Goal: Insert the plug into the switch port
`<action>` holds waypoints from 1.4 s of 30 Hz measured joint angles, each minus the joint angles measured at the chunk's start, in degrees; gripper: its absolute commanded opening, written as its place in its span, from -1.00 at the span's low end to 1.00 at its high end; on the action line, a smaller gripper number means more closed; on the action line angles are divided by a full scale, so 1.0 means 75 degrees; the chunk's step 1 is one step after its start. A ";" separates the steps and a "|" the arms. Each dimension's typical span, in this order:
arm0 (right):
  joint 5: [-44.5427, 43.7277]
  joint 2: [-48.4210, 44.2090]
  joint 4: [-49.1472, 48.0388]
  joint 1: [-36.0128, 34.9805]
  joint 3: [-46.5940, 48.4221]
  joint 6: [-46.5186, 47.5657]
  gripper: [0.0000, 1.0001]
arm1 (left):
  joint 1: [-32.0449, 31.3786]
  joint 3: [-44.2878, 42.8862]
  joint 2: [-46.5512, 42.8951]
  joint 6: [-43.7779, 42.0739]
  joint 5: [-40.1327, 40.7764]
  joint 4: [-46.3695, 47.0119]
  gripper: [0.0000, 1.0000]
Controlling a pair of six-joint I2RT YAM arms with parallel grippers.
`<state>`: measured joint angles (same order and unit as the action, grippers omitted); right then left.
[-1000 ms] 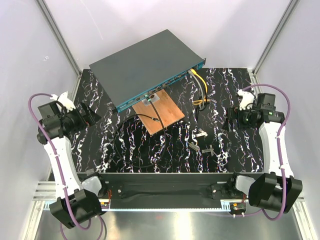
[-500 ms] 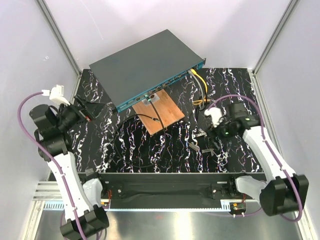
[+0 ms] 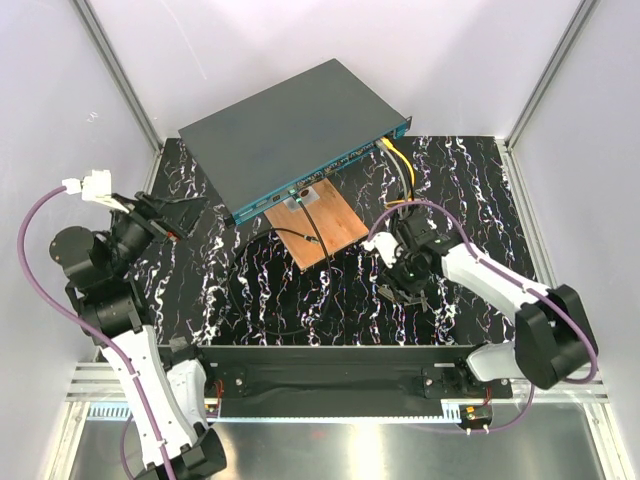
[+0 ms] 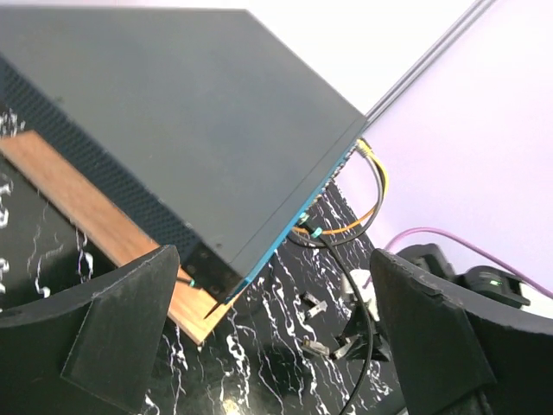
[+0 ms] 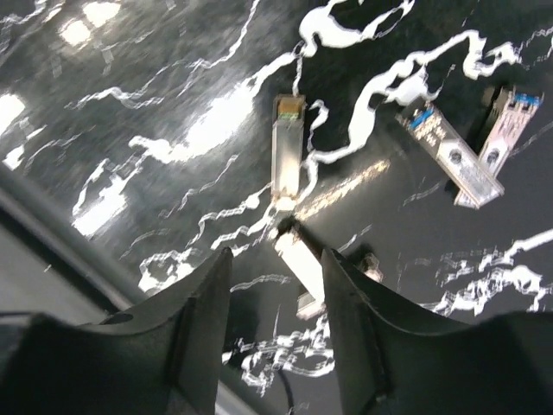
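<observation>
The switch (image 3: 290, 125) is a flat dark grey box with a teal front face (image 3: 330, 178), standing at the back of the table; the left wrist view shows it too, switch (image 4: 173, 112). Several small metal plugs (image 3: 400, 268) lie on the black marbled table. My right gripper (image 3: 402, 285) is down over them, closing. One plug (image 5: 301, 259) lies on the table between its fingers (image 5: 350, 311), closer to the right one. My left gripper (image 3: 165, 218) hovers at the left, open and empty, left gripper (image 4: 272, 346).
A copper-brown board (image 3: 320, 228) lies just in front of the switch, with a thin black wire looping off it. Yellow and black cables (image 3: 400, 175) hang from the switch's right end. Other plugs (image 5: 283, 156) (image 5: 449, 156) lie near the right gripper.
My right arm has swung in from the right side and dropped onto the plugs, and its jaws have narrowed. My left arm has drawn back and up to the left, still open.
</observation>
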<state>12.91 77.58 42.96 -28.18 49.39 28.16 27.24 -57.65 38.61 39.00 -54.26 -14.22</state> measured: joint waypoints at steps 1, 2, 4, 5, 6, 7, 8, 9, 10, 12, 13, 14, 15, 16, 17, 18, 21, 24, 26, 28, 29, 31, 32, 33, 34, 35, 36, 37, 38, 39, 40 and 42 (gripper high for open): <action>-0.0020 0.0079 -0.0125 -0.0015 -0.0044 -0.0017 0.03 | 0.0000 0.0000 -0.0055 0.0020 0.0000 0.0105 0.98; -0.0061 0.0195 -0.0312 -0.0044 -0.0105 -0.0041 0.03 | 0.0000 0.0000 -0.0096 0.0038 0.0000 0.0172 0.98; -0.0131 0.0414 -0.0603 -0.0096 -0.0201 -0.0070 0.01 | 0.0000 0.0000 -0.0140 0.0041 -0.0003 0.0297 0.98; -0.0178 0.0516 -0.0717 -0.0122 -0.0239 -0.0076 0.01 | 0.0000 0.0000 -0.0143 0.0044 0.0000 0.0335 0.98; -0.0207 0.0647 -0.0851 -0.0152 -0.0283 -0.0082 0.01 | 0.0000 0.0000 -0.0143 0.0041 0.0000 0.0376 0.98; -0.0251 0.0772 -0.0970 -0.0187 -0.0323 -0.0087 0.01 | 0.0000 0.0000 -0.0140 0.0041 0.0000 0.0423 0.98; -0.0262 0.0866 -0.1064 -0.0204 -0.0358 -0.0099 0.01 | 0.0000 0.0000 -0.0137 0.0041 0.0000 0.0449 0.98; -0.0277 0.0956 -0.1145 -0.0224 -0.0396 -0.0099 0.01 | 0.0000 0.0000 -0.0137 0.0038 0.0000 0.0481 0.98; -0.0323 0.1032 -0.1212 -0.0242 -0.0425 -0.0102 0.01 | 0.0000 0.0000 -0.0140 0.0038 0.0000 0.0501 0.98; -0.0382 0.1145 -0.1320 -0.0259 -0.0455 -0.0102 0.01 | 0.0000 0.0000 -0.0137 0.0035 0.0000 0.0525 0.98; -0.0396 0.1186 -0.1378 -0.0268 -0.0458 -0.0102 0.01 | 0.0000 0.0000 -0.0137 0.0035 0.0000 0.0539 0.98; -0.0417 0.1233 -0.1425 -0.0286 -0.0458 -0.0099 0.00 | 0.0000 0.0000 -0.0140 0.0035 0.0000 0.0557 0.98; -0.0434 0.1239 -0.1475 -0.0303 -0.0458 -0.0099 0.00 | 0.0000 0.0000 -0.0137 0.0035 0.0000 0.0583 0.98; -0.0458 0.1247 -0.1512 -0.0329 -0.0458 -0.0096 -0.01 | 0.0000 0.0000 -0.0140 0.0032 0.0000 0.0615 0.98; -0.0493 0.1259 -0.1571 -0.0367 -0.0458 -0.0096 -0.03 | 0.0000 0.0003 -0.0137 0.0026 0.0003 0.0638 0.98; -0.0533 0.1268 -0.1600 -0.0411 -0.0458 -0.0087 -0.07 | 0.0000 0.0003 -0.0137 0.0012 0.0003 0.0650 0.98; -0.0609 0.1282 -0.1682 -0.0539 -0.0460 -0.0067 -0.29 | 0.0000 0.0003 -0.0137 -0.0023 0.0003 0.0653 0.98; -0.0571 0.1311 -0.1766 -0.0609 -0.0460 -0.0041 -0.69 | 0.0000 0.0003 -0.0140 -0.0102 0.0000 0.0653 0.98; -0.0583 0.1320 -0.1792 -0.0621 -0.0452 -0.0067 -1.00 | 0.0000 0.0003 -0.0140 -0.0195 0.0000 0.0653 0.98; -0.0589 0.1326 -0.1784 -0.0629 -0.0437 -0.0117 -1.00 | 0.0000 0.0003 -0.0140 -0.0280 0.0000 0.0650 0.98; -0.0586 0.1320 -0.1769 -0.0629 -0.0431 -0.0128 -1.00 | 0.0000 0.0003 -0.0140 -0.0338 -0.0006 0.0650 0.98; -0.0557 0.1288 -0.1690 -0.0629 -0.0414 -0.0160 -1.00 | 0.0000 -0.0006 -0.0134 -0.0466 -0.0032 0.0629 0.98; -0.0495 0.1230 -0.1600 -0.0629 -0.0408 -0.0192 -1.00 | -0.0015 -0.0029 -0.0125 -0.0554 -0.0058 0.0583 0.98; -0.0396 0.1107 -0.1413 -0.0629 -0.0393 -0.0230 -1.00 | -0.0029 -0.0073 -0.0105 -0.0638 -0.0099 0.0501 0.98; -0.0303 0.0903 -0.1174 -0.0629 -0.0344 -0.0283 -1.00 | -0.0052 -0.0154 -0.0067 -0.0766 -0.0152 0.0402 0.98; -0.0192 0.0676 -0.0924 -0.0632 -0.0242 -0.0329 -1.00 | -0.0090 -0.0271 -0.0006 -0.0895 -0.0216 0.0283 0.98; -0.0087 0.0382 -0.0650 -0.0632 -0.0064 -0.0364 -1.00 | -0.0137 -0.0405 0.0073 -0.1029 -0.0297 0.0163 0.98; 0.0023 0.0137 -0.0452 -0.0632 0.0137 -0.0391 -1.00 | -0.0184 -0.0527 0.0134 -0.1128 -0.0356 0.0055 0.97; 0.0146 -0.0230 -0.0242 -0.0635 0.0478 -0.0423 -1.00 | -0.0280 -0.0714 0.0227 -0.1276 -0.0437 -0.0099 0.97; 0.0251 -0.0469 -0.0125 -0.0635 0.0723 -0.0431 -1.00 | -0.0358 -0.0831 0.0286 -0.1367 -0.0490 -0.0154 0.97; 0.0382 -0.0737 0.0085 -0.0638 0.1084 -0.0434 -1.00 | -0.0481 -0.0979 0.0353 -0.1472 -0.0539 -0.0262 0.97; 0.0670 -0.1072 0.0498 -0.0635 0.1874 -0.0411 -1.00 | -0.0880 -0.1274 0.0504 -0.1673 -0.0597 -0.0443 0.96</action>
<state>17.93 69.54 46.70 -32.95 63.44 25.08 20.64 -67.20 42.39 26.46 -58.74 -17.54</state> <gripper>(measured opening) 0.197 0.986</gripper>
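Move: Just below the right hand, about 2 cm ahead, 3 cm to its left and 5 cm down, lies the lone silver plug, running forward-left to back-right. A crossed pair of plugs lies level with the hand, some 4 cm to its right; another pair is about 8 cm ahead and 1 cm right, both on the same table top. From the idle left hand the lone plug is roughly 37 cm to the right, level in reach and 38 cm below. Sinking about 5 cm while easing forward and left, the half-open right hand comes down on the lone plug, closes and pinches the plug's back-right end. It then lifts the plug some 14 cm, drifting left and swinging the fingertips roughly 15 degrees forward-left. The left hand, empty and open, rises about 3 cm and shifts slightly right. ##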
